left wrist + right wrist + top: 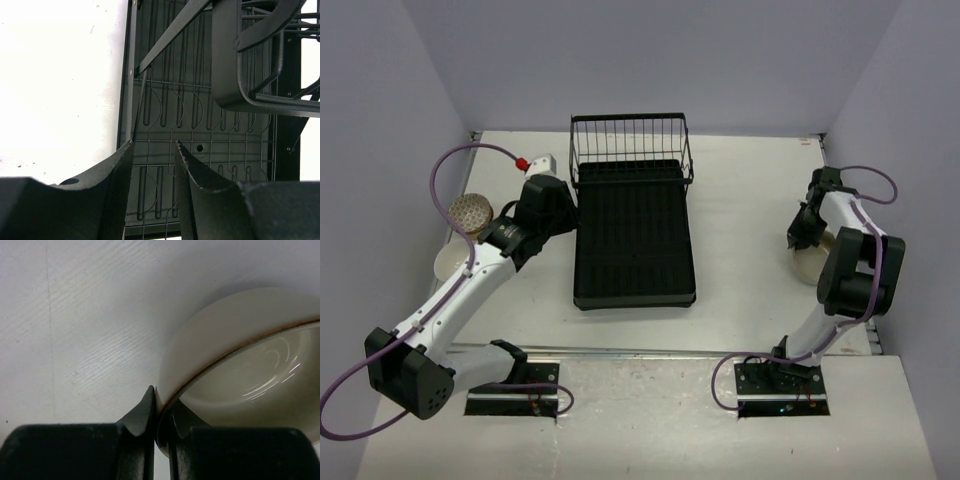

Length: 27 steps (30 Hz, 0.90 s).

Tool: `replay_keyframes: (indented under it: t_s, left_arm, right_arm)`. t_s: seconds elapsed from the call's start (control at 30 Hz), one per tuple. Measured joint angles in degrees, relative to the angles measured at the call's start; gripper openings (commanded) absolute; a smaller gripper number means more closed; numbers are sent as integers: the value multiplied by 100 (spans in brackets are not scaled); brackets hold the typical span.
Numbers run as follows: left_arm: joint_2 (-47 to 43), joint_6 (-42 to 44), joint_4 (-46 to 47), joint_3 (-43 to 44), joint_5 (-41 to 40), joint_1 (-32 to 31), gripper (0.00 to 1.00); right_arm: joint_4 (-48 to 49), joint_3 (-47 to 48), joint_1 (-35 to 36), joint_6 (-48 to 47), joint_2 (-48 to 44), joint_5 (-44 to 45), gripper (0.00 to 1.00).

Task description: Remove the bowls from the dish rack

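The black dish rack [635, 240] lies mid-table with its wire basket [630, 145] at the far end; I see no bowl inside it. My left gripper [563, 207] hovers at the rack's left edge, open, with only the rack's ribbed floor [200, 125] showing between its fingers [120, 170]. At the right, my right gripper [803, 238] is shut on the rim of a cream bowl [810, 262], one finger inside and one outside; the bowl [225, 325] sits low over the table. A net-patterned bowl [470, 212] and a cream bowl [450, 262] rest at the left edge.
A small white fitting with a red end [535, 163] is mounted on the left gripper. The wire basket [260, 60] hangs close on the right in the left wrist view. Grey walls close in the table on three sides.
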Motion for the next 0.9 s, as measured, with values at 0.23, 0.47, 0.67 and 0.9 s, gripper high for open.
replay_keyframes:
  t_s: [0.23, 0.47, 0.67, 0.9]
  left_arm:
    - [-7, -4, -22, 0, 2, 4, 40]
    - [-15, -17, -52, -4, 0, 4, 40]
    - [-140, -122, -146, -118, 0, 4, 40]
    - [-455, -273, -212, -446, 2, 31, 39]
  right_arm:
    - [-26, 120, 144, -2, 219, 219, 0]
    - [-83, 236, 249, -13, 400, 361, 16]
    - [-81, 334, 260, -15, 448, 337, 33]
    - [-101, 391, 260, -15, 439, 240, 49]
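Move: Just below the right hand, its near-left rim still pinched, the large bowl has its middle about 4 cm to the hand's right, 3 cm back and 3 cm down, close above the table. The dish rack is the nearest other thing, its middle some 38 cm to that hand's left, 2 cm farther out and 3 cm lower. From the empty left hand, the bowl lies roughly 55 cm right, 6 cm back and 16 cm down. Lowering the held bowl about 1 cm with a slight tilt of the wrist, the right hand eases it down to the table, then spreads its fingers to nearly half open, letting go of the rim with one finger inside the bowl and one outside. It creeps a good 1 cm forward meanwhile. Late on, the left hand draws back some 2 cm, sinking and shifting left slightly, fingers unchanged. ##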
